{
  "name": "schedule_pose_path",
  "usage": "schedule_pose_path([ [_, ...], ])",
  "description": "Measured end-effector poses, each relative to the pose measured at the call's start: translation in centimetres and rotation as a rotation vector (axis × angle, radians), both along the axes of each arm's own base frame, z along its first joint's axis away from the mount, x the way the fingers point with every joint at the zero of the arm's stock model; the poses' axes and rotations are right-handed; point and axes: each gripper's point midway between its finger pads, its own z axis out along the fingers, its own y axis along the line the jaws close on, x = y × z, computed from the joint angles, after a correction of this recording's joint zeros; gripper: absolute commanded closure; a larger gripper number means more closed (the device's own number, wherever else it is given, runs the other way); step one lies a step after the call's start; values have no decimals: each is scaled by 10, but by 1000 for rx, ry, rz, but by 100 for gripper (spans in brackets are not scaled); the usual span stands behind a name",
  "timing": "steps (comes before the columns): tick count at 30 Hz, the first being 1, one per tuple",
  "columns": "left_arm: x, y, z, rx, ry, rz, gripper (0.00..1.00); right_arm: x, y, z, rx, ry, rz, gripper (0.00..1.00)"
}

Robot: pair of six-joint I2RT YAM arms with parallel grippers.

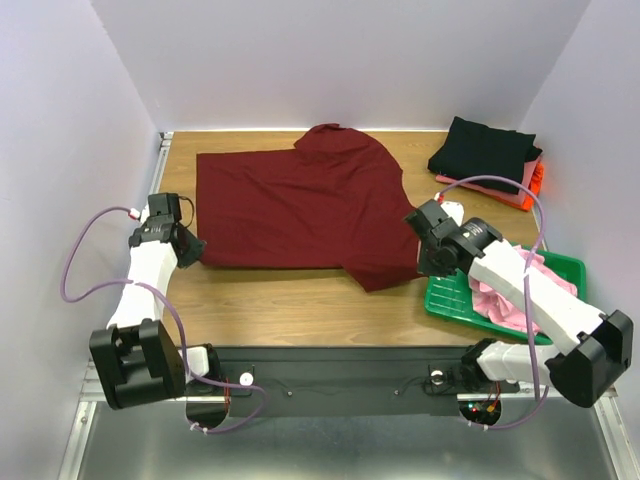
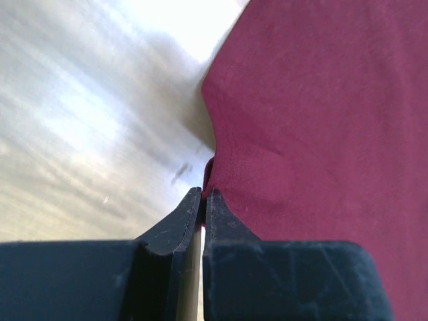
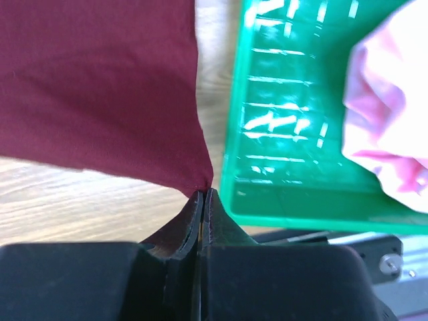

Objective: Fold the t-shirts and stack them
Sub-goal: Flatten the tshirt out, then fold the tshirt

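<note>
A dark maroon t-shirt [image 1: 300, 205] lies spread flat across the wooden table, one sleeve pointing to the back. My left gripper [image 1: 196, 252] is shut on its near left corner; the left wrist view shows the cloth edge [image 2: 208, 175] pinched between the closed fingertips of the gripper [image 2: 204, 194]. My right gripper [image 1: 423, 270] is shut on the near right corner, and the maroon cloth [image 3: 120, 87] runs to a point at its tips [image 3: 204, 192]. A light pink t-shirt [image 1: 500, 300] lies crumpled in the green tray.
The green plastic tray [image 1: 450, 298] stands at the near right, its wall [image 3: 294, 200] just beside my right fingers. A folded stack, black t-shirt [image 1: 487, 150] on top of salmon and orange ones [image 1: 535, 185], sits at the back right corner. White walls enclose the table.
</note>
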Motion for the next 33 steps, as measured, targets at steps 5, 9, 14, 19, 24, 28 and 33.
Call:
schedule_pose_path([
  [5,-13,-4,7,-21,8,-6,100,4,-5,10,-34,-12,-19,100],
  [9,1,3,17,-29,0,-6,100,41,7,19,-95,-52,-7,100],
  [14,36,10,26,-54,-37,-41,100,92,22,9,-161,-94,31,100],
  [19,63,5,10,-107,-20,-110,100,143,30,-7,-197,-119,62,100],
  [24,75,2,-6,-137,4,-153,100,192,39,-13,-217,-148,89,100],
  [28,89,-2,-6,-161,-10,-187,100,229,43,-11,-229,-176,106,100],
  [33,104,-2,-7,-168,-23,-219,100,267,48,-5,-223,-222,123,100],
])
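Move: Both hands already hold the t-shirt by its near edge, some 10 cm or more above the table. Its middle lies about 14 cm ahead and 27 cm to the right of the left hand, and about 18 cm ahead and 32 cm to the left of the right hand. From the right hand, the green tray is centred some 26 cm to the right and 6 cm back, and the black shirt stack about 32 cm ahead and 20 cm to the right. After a slight dip back, the right hand keeps its shut grip and rises a little, then sweeps forward about 27 cm and drifts left over the t-shirt's right part, sinking back to roughly its starting height while its fingertips tip outward. The left hand also keeps its pinch, goes back about a centimetre, then forward to end some 10 cm ahead of its start, up a little and down again, turning clockwise about 15 degrees and carrying its end of the held edge the same way. ##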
